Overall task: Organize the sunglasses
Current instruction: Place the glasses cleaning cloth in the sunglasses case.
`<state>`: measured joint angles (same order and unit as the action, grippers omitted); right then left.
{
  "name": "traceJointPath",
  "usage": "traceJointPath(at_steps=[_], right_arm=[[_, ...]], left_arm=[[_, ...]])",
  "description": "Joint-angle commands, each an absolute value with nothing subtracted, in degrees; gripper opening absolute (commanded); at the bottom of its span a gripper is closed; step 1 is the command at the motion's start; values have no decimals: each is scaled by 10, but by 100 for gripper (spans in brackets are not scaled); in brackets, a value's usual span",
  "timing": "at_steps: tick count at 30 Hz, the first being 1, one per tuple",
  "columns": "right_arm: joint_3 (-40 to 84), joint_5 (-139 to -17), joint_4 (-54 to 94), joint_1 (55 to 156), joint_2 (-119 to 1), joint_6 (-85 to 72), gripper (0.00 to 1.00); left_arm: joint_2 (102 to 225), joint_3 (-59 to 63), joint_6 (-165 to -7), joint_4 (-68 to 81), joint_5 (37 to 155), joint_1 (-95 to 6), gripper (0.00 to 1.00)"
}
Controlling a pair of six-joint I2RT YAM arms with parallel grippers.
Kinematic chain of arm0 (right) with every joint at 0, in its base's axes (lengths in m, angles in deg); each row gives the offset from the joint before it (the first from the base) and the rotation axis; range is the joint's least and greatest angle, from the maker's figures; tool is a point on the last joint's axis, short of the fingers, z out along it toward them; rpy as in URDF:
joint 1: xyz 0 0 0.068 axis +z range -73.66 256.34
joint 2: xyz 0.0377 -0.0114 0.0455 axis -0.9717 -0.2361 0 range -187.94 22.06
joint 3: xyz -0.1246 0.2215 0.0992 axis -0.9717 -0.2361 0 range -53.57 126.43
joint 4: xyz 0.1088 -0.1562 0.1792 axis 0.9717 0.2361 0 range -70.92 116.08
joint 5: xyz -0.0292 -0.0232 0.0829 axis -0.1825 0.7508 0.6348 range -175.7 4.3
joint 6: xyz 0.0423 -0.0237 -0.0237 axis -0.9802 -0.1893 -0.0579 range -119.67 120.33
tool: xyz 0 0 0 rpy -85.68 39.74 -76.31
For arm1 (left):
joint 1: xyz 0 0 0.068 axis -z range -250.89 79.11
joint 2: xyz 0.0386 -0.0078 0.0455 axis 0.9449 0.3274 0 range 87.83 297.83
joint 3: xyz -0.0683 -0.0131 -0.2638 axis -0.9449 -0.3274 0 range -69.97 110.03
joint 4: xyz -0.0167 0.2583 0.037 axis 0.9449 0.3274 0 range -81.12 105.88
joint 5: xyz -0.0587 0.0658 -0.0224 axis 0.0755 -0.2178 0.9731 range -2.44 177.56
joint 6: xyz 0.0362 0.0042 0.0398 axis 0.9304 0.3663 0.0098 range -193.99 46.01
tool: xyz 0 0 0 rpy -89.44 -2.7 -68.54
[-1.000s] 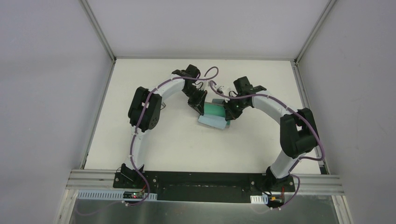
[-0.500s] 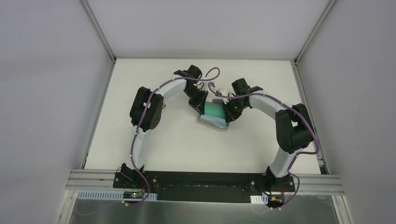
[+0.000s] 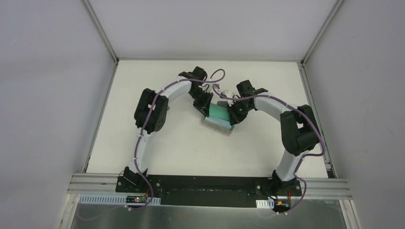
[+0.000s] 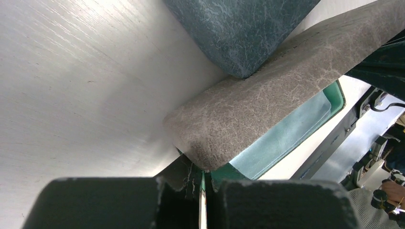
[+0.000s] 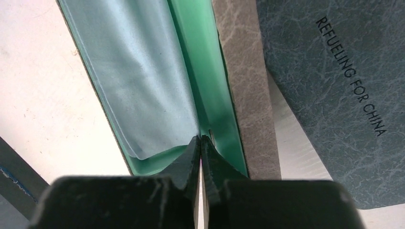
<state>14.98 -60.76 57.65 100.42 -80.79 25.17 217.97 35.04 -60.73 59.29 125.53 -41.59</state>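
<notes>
A bit of the sunglasses shows beside the left arm. An open beige case (image 3: 218, 114) with a green lining (image 5: 205, 71) lies mid-table, a light blue cloth (image 5: 133, 81) spread inside it. Its beige lid (image 4: 267, 100) stands up over the cloth (image 4: 282, 138). My left gripper (image 3: 204, 109) is shut, its tips at the case's left end under the lid (image 4: 203, 183). My right gripper (image 3: 234, 117) is shut too, tips pressed into the green lining by the hinge (image 5: 200, 139), beside the cloth's edge.
A dark blue case (image 5: 334, 95) printed "REFUELING FOR CHINA" lies right behind the beige one, touching its lid (image 4: 239, 28). Both arms arch in over the middle of the white table (image 3: 191, 148), and its raised rail runs along the near side.
The right arm's elbow has swung inward to the left, and the case with its cloth has shifted slightly left. Both grippers have stayed shut.
</notes>
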Motion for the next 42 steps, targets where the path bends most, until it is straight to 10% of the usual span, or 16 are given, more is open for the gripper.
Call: traceJointPath(at_steps=[1, 31, 42], right_arm=[[170, -605, 579, 999, -805, 240, 4], [160, -576, 647, 989, -620, 210, 26], [127, -583, 642, 918, -546, 204, 32]], left_arm=[[2180, 373, -598, 583, 1223, -417, 0], [2076, 395, -557, 619, 1233, -433, 37], [1945, 270, -708, 571, 857, -600, 55]])
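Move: The sunglasses, the left hand's next target, lie about 24 cm to its left and 4 cm ahead, on the table 2 cm or so below. The cleaning cloth in the brown case's tray is centred 5 cm right and 4 cm back of that hand, the upright lid 8 cm right and 2 cm ahead. From the right hand the cloth is 7 cm left and 1 cm ahead, the blue-grey case 9 cm ahead and 1 cm left. With shut fingertips at the two ends of the open case, both hands open and come free of it: the right rises about 12 cm, drifting some 4 cm right, away from the case, its fingers about a third open. The left first eases 2 cm forward as it opens, then lifts and sweeps quickly left towards the sunglasses, ending about 13 cm left, 10 cm up and 7 cm forward, roughly half open, with the wrist turning some 20 degrees counter-clockwise and the fingers tipping outwards. ##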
